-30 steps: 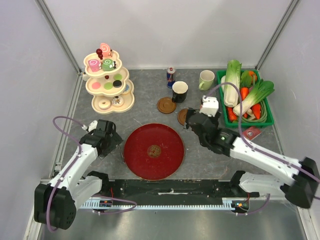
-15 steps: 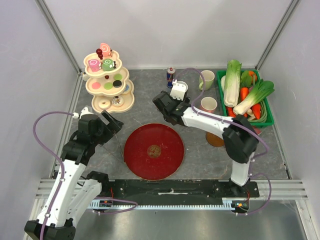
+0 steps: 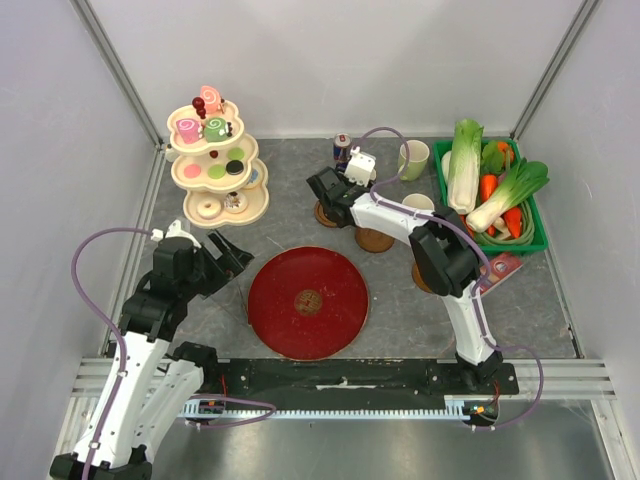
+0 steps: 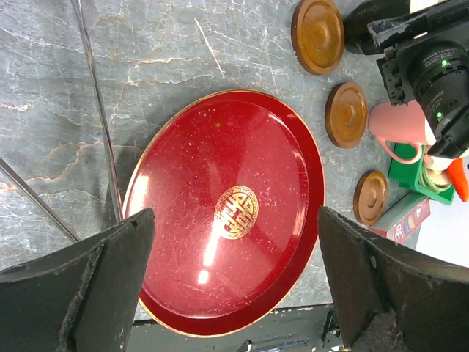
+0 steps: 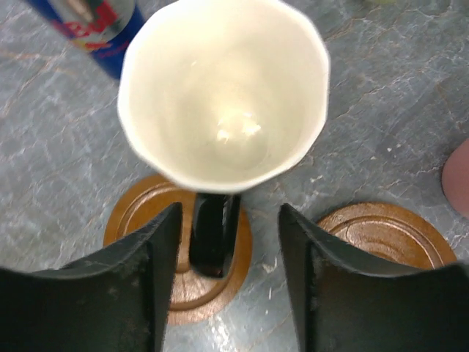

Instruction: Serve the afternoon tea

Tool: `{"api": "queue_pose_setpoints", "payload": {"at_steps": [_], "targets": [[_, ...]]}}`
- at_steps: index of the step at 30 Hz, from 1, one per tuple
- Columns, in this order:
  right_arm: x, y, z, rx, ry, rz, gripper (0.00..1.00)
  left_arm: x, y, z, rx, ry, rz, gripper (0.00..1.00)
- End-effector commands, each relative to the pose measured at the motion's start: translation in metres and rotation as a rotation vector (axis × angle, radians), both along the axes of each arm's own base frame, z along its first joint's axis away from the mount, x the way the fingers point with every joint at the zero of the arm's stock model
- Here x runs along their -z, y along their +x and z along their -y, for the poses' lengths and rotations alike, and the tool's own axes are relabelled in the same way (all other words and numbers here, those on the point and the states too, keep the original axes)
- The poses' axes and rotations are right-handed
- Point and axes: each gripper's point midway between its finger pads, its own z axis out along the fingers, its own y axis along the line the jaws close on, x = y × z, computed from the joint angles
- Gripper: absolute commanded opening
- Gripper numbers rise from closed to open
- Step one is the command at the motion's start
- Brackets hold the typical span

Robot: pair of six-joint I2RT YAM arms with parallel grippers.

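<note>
The black mug (image 5: pixel 223 95), white inside, stands by the can, its black handle (image 5: pixel 214 235) sticking out over a brown coaster (image 5: pixel 176 249). My right gripper (image 5: pixel 229 242) straddles that handle. Both fingers stand clear of it, the left one closer, so the gripper is open. In the top view the right gripper (image 3: pixel 330 188) covers this mug. The pink mug (image 3: pixel 418 205) and the pale green mug (image 3: pixel 413 158) stand to its right. Toy pastries fill the three-tier stand (image 3: pixel 215 165) at back left. My left gripper (image 3: pixel 235 260) hangs open and empty beside the red tray (image 4: pixel 227 213).
A red-and-blue can (image 3: pixel 342 148) stands just behind the black mug. Two more coasters (image 3: pixel 375 240) (image 3: pixel 425 278) lie right of the tray. A green basket (image 3: pixel 535 235) of toy vegetables sits at the far right. Metal frame posts and pale walls bound the table.
My right arm moved left and down to the black mug at the back, and its jaws have narrowed around the handle. The left arm rose and moved slightly toward the back of the table.
</note>
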Motion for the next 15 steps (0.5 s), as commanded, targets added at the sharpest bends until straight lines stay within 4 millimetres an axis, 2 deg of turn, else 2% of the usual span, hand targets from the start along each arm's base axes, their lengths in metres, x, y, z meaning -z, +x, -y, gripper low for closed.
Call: {"api": "queue_pose_setpoints", "payload": {"at_steps": [1, 5, 8, 12, 15], "targets": [[-0.013, 0.016, 0.009, 0.051, -0.002, 0.045, 0.55, -0.003, -0.004, -0.005, 0.019, 0.039, 0.023, 0.97], [-0.016, 0.015, 0.012, 0.030, -0.043, 0.035, 0.28, -0.003, -0.004, -0.005, 0.021, 0.039, 0.022, 0.97], [-0.027, 0.014, 0.016, 0.005, -0.097, 0.041, 0.13, -0.001, -0.005, -0.004, 0.025, 0.037, 0.020, 0.98], [-0.059, 0.012, 0.015, -0.050, -0.129, 0.107, 0.01, 0.004, -0.006, -0.004, 0.022, 0.032, 0.011, 0.98], [-0.084, 0.007, 0.004, -0.111, -0.132, 0.166, 0.00, 0.004, -0.007, -0.002, 0.028, 0.024, 0.017, 0.98]]}}
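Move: The black cup, handle towards you, has its middle about 5 cm ahead of the right hand and 2 cm to its right, roughly level with it; the handle already stands between the open fingers. One coaster lies some 2 cm ahead, 4 cm left; another 5 cm back, 8 cm right, both about 5 cm below. The drink can stands about 11 cm ahead, 2 cm left. From the left hand, the cup is some 23 cm ahead, 29 cm right and 14 cm lower. Close the right gripper on the black cup's handle, from about two-thirds open until both pads pinch it, while carrying the hand about 1.5 cm to the right with barely any change in height. Once the fingers have stopped closing, keep hold and roll the wrist under 10 degrees, left side dipping. ##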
